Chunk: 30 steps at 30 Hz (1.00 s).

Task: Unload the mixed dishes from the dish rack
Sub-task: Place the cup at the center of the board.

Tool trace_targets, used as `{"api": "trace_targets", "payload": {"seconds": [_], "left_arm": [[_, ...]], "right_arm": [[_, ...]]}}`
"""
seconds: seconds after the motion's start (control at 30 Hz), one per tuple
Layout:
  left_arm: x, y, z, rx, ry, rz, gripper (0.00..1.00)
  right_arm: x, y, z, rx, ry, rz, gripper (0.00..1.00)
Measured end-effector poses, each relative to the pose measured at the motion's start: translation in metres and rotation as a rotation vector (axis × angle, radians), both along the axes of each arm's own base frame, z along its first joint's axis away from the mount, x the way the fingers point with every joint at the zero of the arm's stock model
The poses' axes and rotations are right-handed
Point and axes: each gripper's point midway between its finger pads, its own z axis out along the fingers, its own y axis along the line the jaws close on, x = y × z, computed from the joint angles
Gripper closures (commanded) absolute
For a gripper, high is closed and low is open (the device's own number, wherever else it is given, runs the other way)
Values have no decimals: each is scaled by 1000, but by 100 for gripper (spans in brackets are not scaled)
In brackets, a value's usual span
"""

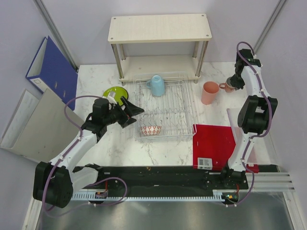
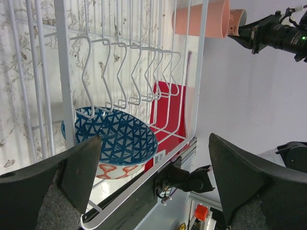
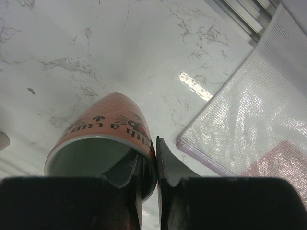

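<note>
The silver wire dish rack [image 1: 188,108] sits mid-table. A light blue cup [image 1: 157,85] stands at its back, and a patterned red-white and blue bowl [image 1: 150,130] lies in its front left corner. My left gripper [image 1: 135,116] hovers wide open at the rack's left edge, holding nothing. In its wrist view the bowl [image 2: 110,139] lies just ahead of the left gripper [image 2: 153,143], behind the rack wires [image 2: 196,96]. A lime-green plate [image 1: 114,93] lies left of the rack and a tall pink cup [image 1: 209,92] stands to its right. My right gripper [image 3: 156,158] is shut on the terracotta mug's [image 3: 103,129] rim, beside the pink cup.
A beige two-tier wooden shelf [image 1: 158,28] stands behind the rack. A blue binder [image 1: 53,69] and a grey folder [image 1: 43,124] lean at the left. A red flat board [image 1: 213,143] and a clear mesh pouch [image 3: 249,115] lie at the right front.
</note>
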Motion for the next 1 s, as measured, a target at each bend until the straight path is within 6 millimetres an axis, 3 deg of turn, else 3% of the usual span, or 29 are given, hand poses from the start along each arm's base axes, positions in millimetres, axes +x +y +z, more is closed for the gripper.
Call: {"api": "trace_targets", "payload": {"seconds": [0.17, 0.47, 0.6, 0.67, 0.7, 0.77, 0.9, 1.0], "left_arm": [[0, 0, -1, 6, -2, -3, 1], [-1, 1, -11, 21, 33, -6, 1], [-1, 0, -14, 22, 39, -9, 1], [-1, -2, -15, 20, 40, -15, 1], [0, -2, -15, 19, 40, -18, 1], [1, -3, -15, 17, 40, -22, 1], [1, -4, -16, 14, 42, -28, 1], [1, -4, -15, 13, 42, -29, 1]], "right_arm": [[0, -1, -7, -3, 22, 13, 100], [-3, 5, -62, 41, 123, 32, 100], [1, 6, -64, 48, 110, 42, 98], [2, 5, -65, 48, 108, 44, 90], [2, 5, -65, 50, 106, 46, 77], [2, 6, -65, 52, 102, 49, 58], [6, 12, -74, 81, 81, 60, 44], [6, 16, -76, 101, 82, 71, 40]]}}
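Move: The right hand holds the cup by its rim; the free spot on the white counter where it is to stand has its middle about 3 cm left, 1 cm back and some 11 cm below. The tall cup stands roughly 12 cm to the hand's left and 2 cm back, the clear mat about 16 cm right and 29 cm back. From the idle left hand, that spot is around 53 cm right and 12 cm ahead. Almost straight down, the right hand lowers the gripped cup some 6 cm to the counter just right of the tall cup, handle towards it, and pauses. Then the fingers open about halfway, one still inside the rim and the other clear outside it, as the hand eases another centimetre down and left. ##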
